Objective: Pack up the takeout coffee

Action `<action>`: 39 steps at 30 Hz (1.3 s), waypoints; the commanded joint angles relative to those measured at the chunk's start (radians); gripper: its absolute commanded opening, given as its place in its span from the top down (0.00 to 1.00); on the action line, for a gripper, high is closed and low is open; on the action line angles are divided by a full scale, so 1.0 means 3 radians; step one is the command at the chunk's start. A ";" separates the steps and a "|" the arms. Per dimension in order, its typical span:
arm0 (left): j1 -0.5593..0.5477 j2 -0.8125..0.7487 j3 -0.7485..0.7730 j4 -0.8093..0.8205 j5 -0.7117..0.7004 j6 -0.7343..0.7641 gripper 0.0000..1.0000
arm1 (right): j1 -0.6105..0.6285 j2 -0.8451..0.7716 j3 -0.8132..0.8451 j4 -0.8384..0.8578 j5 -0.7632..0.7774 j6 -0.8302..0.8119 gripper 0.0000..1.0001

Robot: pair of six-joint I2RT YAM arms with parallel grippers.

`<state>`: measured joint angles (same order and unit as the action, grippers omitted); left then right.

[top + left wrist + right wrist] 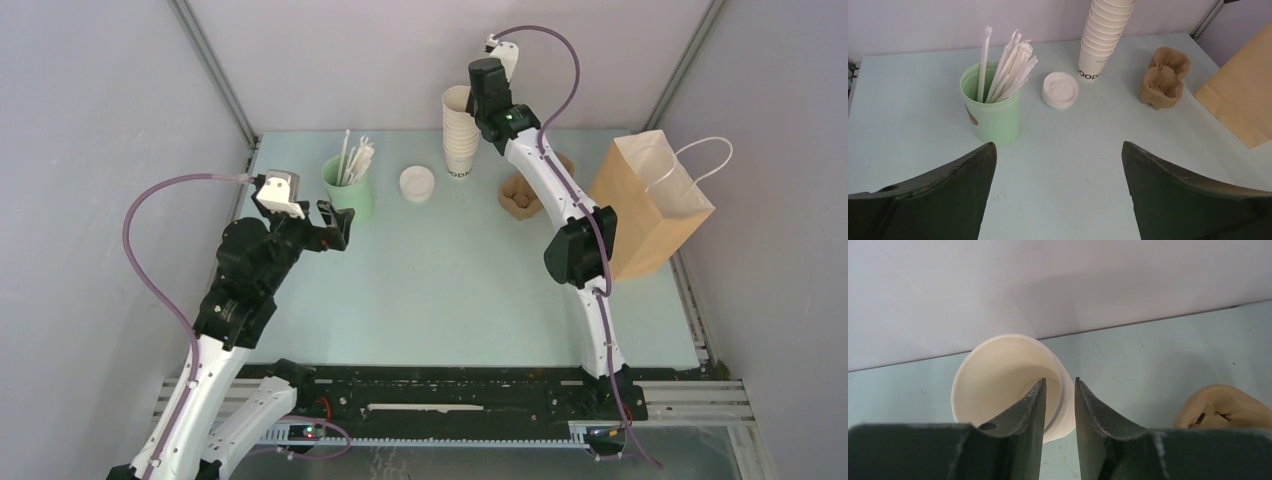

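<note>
The takeout coffee is out of view; no lidded cup shows. A tall stack of lidless white cups (459,135) (1100,45) (998,385) stands at the back of the table. My right gripper (472,105) (1060,380) hangs over it with its jaws narrow. One finger (1030,410) is inside the top cup and the other is outside, astride the wall; whether they press on it I cannot tell. A loose white lid (417,184) (1060,90) lies left of the stack. My left gripper (337,225) (1058,145) is open and holds nothing, to the left of the lid.
A mint-green cup with straws (350,190) (993,110) stands beside my left gripper. A brown pulp cup carrier (520,195) (1163,77) (1228,407) lies right of the stack. A brown paper bag (650,205) (1243,100) stands open at the right edge.
</note>
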<state>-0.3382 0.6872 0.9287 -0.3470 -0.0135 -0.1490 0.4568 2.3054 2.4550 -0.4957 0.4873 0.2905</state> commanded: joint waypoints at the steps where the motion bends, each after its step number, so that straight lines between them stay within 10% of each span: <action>1: -0.0013 -0.0015 -0.0006 0.0062 0.0055 0.0020 0.00 | 0.0004 0.0053 0.0179 0.0105 -0.0020 -0.0094 0.65; 24: -0.0013 -0.0015 -0.0007 0.0062 0.0073 0.0021 0.00 | -0.0053 0.0138 0.0263 0.0089 -0.0103 -0.0001 0.73; 39: -0.0013 0.0005 -0.0010 0.0061 0.0096 0.0016 0.00 | -0.0105 -0.0016 0.0347 0.0077 -0.0209 0.0170 0.96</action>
<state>-0.3382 0.6872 0.9287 -0.3470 -0.0093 -0.1490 0.4416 2.3402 2.5069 -0.5045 0.4370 0.3031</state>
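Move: The top cup of the stack has its middle about 4 cm left of the right hand point, level with it fore and aft and roughly 4 cm below. The brown carrier stands some 14 cm to that hand's right and 6 cm nearer; the white lid stack 14 cm left and 5 cm nearer, both about 19 cm lower. From the left hand the top cup is some 33 cm ahead, 22 cm right and 8 cm lower. The right fingers close and pinch the top cup's right rim as the hand creeps forward about 1 cm. ##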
